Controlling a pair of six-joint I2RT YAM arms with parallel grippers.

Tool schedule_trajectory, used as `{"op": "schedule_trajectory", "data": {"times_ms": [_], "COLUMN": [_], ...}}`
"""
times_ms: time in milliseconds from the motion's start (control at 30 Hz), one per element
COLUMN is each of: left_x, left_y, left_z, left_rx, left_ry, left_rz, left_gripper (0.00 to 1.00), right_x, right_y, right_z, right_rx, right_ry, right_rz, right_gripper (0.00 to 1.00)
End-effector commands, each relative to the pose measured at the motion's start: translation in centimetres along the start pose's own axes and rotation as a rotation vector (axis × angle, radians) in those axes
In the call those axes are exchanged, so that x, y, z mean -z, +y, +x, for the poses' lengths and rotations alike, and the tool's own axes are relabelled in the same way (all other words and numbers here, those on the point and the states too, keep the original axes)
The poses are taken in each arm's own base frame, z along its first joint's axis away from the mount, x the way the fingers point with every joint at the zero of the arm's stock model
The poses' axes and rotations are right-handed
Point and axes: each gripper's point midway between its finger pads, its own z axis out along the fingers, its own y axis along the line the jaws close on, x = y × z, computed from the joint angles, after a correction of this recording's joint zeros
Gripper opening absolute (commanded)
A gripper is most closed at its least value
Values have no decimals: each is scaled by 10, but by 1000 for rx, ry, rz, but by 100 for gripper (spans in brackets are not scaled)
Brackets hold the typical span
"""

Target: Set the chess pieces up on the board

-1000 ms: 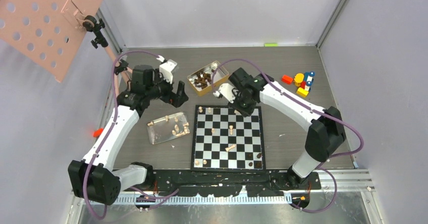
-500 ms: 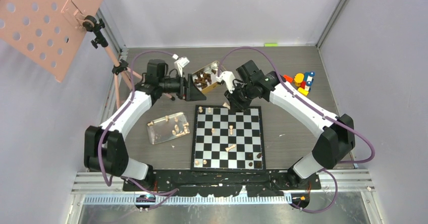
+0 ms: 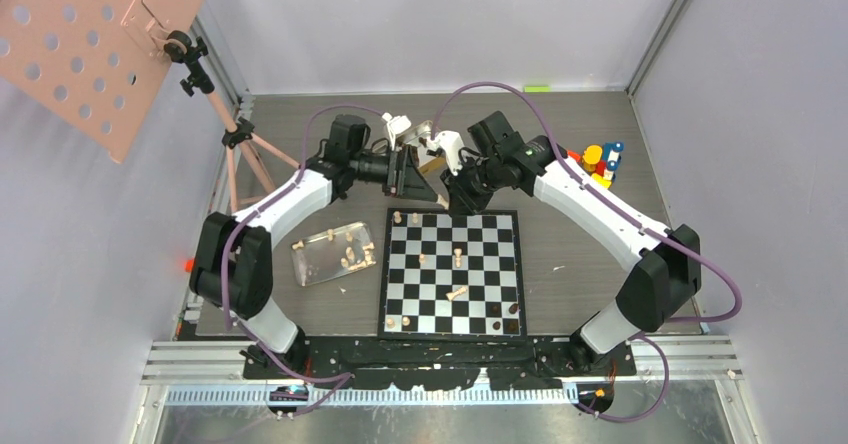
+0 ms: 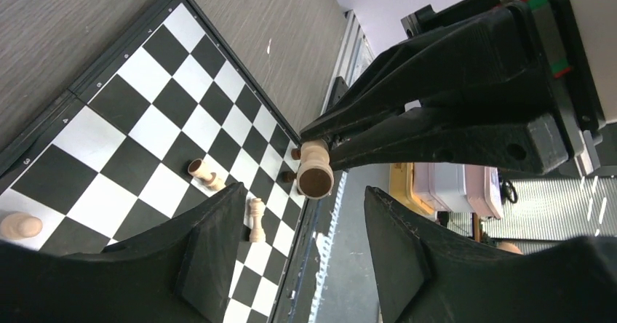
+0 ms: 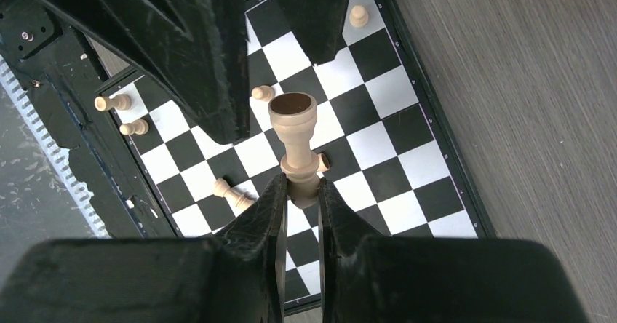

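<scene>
My right gripper [image 5: 300, 188] is shut on the head end of a pale chess piece [image 5: 295, 137]. It holds the piece in the air above the far edge of the board [image 5: 429, 185], felted base pointing away. My left gripper [image 4: 302, 228] stands open facing it. Its two fingers [image 4: 211, 250] sit either side of the piece's base [image 4: 315, 176], not touching it. From above, the left gripper [image 3: 418, 177] and right gripper [image 3: 456, 194] meet tip to tip behind the board [image 3: 450, 309]. Several pale pieces stand or lie on the board, including one fallen [image 3: 457, 292], with dark ones [image 3: 513, 310] at its near right corner.
A clear tray [image 3: 312, 264] with several pale pieces lies left of the board. Colourful toy blocks [image 3: 598, 159] sit at the back right. A tripod [image 3: 240, 144] carrying a pink perforated panel [image 3: 90, 34] stands at the back left.
My left arm swung right, from near the tray to the right gripper, and its jaws narrowed. The right gripper lifted slightly back off the board's far edge, still holding the piece.
</scene>
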Motion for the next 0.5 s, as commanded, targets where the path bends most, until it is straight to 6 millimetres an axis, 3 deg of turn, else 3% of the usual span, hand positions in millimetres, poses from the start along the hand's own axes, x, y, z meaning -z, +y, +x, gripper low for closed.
{"op": "schedule_trajectory", "data": {"times_ms": [0, 467], "left_x": [-7, -22], "left_y": [-20, -13], "left_z": [-17, -14], "left_rx": [-42, -1], "left_ry": [-12, 22], "left_rz": [66, 66], "left_gripper": [62, 41], "right_x": [5, 3], "right_y": [1, 0], "right_z": [-20, -17], "right_rx": [15, 14], "right_ry": [-58, -51], "right_rz": [0, 2], "right_gripper": [2, 3]}}
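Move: Just beyond the left fingertips, the held chess piece lies about 3 cm to the left hand's right, level with it and neither ahead nor back. The right hand has the same piece pinched, its middle some 2 cm to that hand's left and 1 cm ahead. From the left hand, roughly 14 cm below, a standing piece is 4 cm right and 5 cm back, a pawn 4 cm left and 3 cm ahead, and the gold tin 17 cm ahead and 4 cm left. Easing rightward about 2 cm and barely sinking, the left hand brings its sideways-pointing fingers around the free, base end of the held chess piece, narrowing their gap by about a third without yet shutting on it. The right hand stays in place above the board and keeps its pinch on the piece's other end. ##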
